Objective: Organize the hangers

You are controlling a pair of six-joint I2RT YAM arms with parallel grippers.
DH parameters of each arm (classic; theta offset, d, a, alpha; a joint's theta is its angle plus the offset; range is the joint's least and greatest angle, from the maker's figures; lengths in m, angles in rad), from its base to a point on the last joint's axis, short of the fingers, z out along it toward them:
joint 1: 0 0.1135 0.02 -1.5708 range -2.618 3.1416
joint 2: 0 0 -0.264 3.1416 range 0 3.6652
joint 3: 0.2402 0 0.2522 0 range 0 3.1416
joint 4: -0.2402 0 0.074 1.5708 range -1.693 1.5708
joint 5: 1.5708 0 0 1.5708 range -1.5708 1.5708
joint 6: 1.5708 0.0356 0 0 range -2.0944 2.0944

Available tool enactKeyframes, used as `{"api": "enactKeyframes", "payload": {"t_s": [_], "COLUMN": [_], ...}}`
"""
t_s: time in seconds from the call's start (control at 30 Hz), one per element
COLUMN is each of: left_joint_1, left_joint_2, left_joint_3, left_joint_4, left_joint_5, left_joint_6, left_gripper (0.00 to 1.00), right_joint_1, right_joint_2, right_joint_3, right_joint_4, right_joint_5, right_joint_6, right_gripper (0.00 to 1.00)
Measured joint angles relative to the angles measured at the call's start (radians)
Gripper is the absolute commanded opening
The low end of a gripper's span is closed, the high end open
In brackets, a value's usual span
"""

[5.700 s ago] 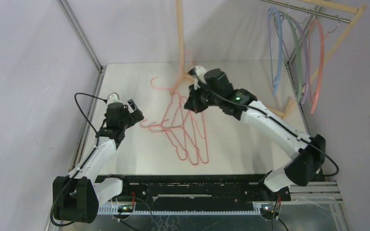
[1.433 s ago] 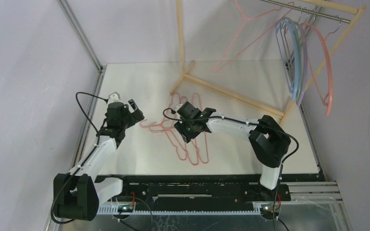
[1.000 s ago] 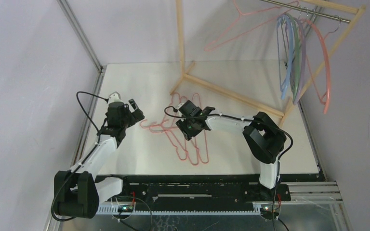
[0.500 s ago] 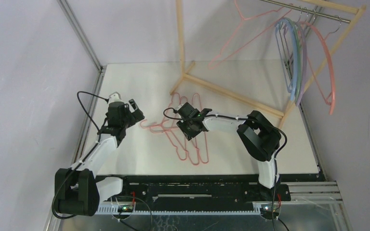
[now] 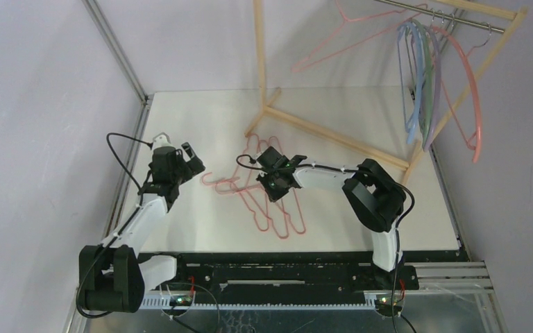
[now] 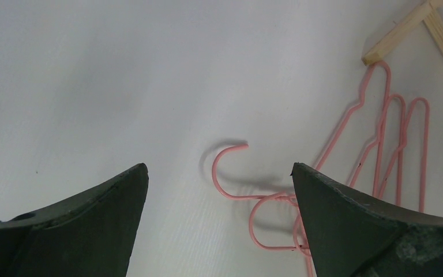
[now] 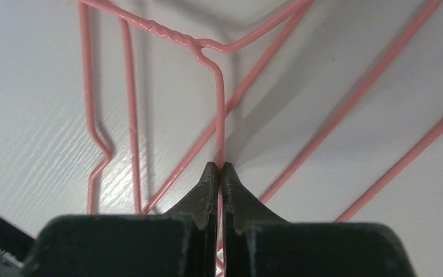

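Several pink wire hangers [image 5: 271, 208] lie in a pile on the white table. My right gripper [image 5: 272, 182] is low over the pile and shut on the wire of one pink hanger [image 7: 220, 115], which runs between its fingertips [image 7: 210, 173]. My left gripper [image 5: 184, 161] is open and empty, to the left of the pile, with two pink hooks [image 6: 233, 173] between its fingers [image 6: 346, 213]. One pink hanger [image 5: 340, 38] hangs on the metal rail [image 5: 437, 15], beside blue [image 5: 409, 76], grey-green, lilac [image 5: 434, 90] and salmon [image 5: 473, 90] hangers.
The pale wooden rack frame [image 5: 319, 132] crosses the table behind the pile; its foot end shows in the left wrist view [image 6: 398, 34]. A metal post [image 5: 114, 48] runs along the left wall. A pale wall [image 5: 201, 118] lies on the far left.
Since 5.7 s ago a pink hanger has come to hang on the rail and my right gripper has come down onto the pile. In the last second the hung hangers swing and the left gripper shifts slightly left.
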Motion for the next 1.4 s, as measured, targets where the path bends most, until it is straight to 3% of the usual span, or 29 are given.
{"api": "enactKeyframes", "payload": {"t_s": [0.5, 0.87, 1.13, 1.4], "left_joint_1": [0.018, 0.018, 0.018, 0.018], "left_joint_2": [-0.078, -0.078, -0.078, -0.101], "left_joint_3": [0.0, 0.0, 0.0, -0.013], "left_joint_4": [-0.017, -0.033, -0.034, -0.038], "left_joint_5": [-0.003, -0.001, 0.0, -0.001], "left_joint_6": [0.0, 0.0, -0.001, -0.001], "left_gripper": [0.99, 0.99, 0.99, 1.0], "right_joint_1": [-0.155, -0.203, -0.241, -0.264], "right_joint_2": [-0.314, -0.53, -0.525, -0.578], "right_joint_3": [0.069, 0.122, 0.266, 0.271], "right_joint_4": [-0.078, -0.039, -0.003, -0.024], "right_joint_5": [-0.212, -0.317, -0.449, -0.335], "right_joint_6": [0.077, 0.294, 0.382, 0.402], "right_gripper": [0.0, 0.0, 0.0, 0.0]}}
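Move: Rising next, the right hand already pinches the third pink hanger near its neck just above the table. The rod's free stretch lies roughly 10 cm ahead, 20 cm right and 63 cm up from it. A pink hanger already hanging there is about 13 cm ahead, 16 cm right, 47 cm up. The two remaining pink hangers lie at table level, centred some 3 cm left and level with the hand. From the idle left hand the rod stretch is about 5 cm ahead, 38 cm right, 53 cm up. Up, fast and almost straight, the right hand lifts the pinched hanger about 36 cm off the table towards the rack rod, easing off near the top with a small drift right and forward. On the way the wrist rolls some 50 degrees, so the fingers swing from pointing down to pointing left, staying shut on the wire throughout. ##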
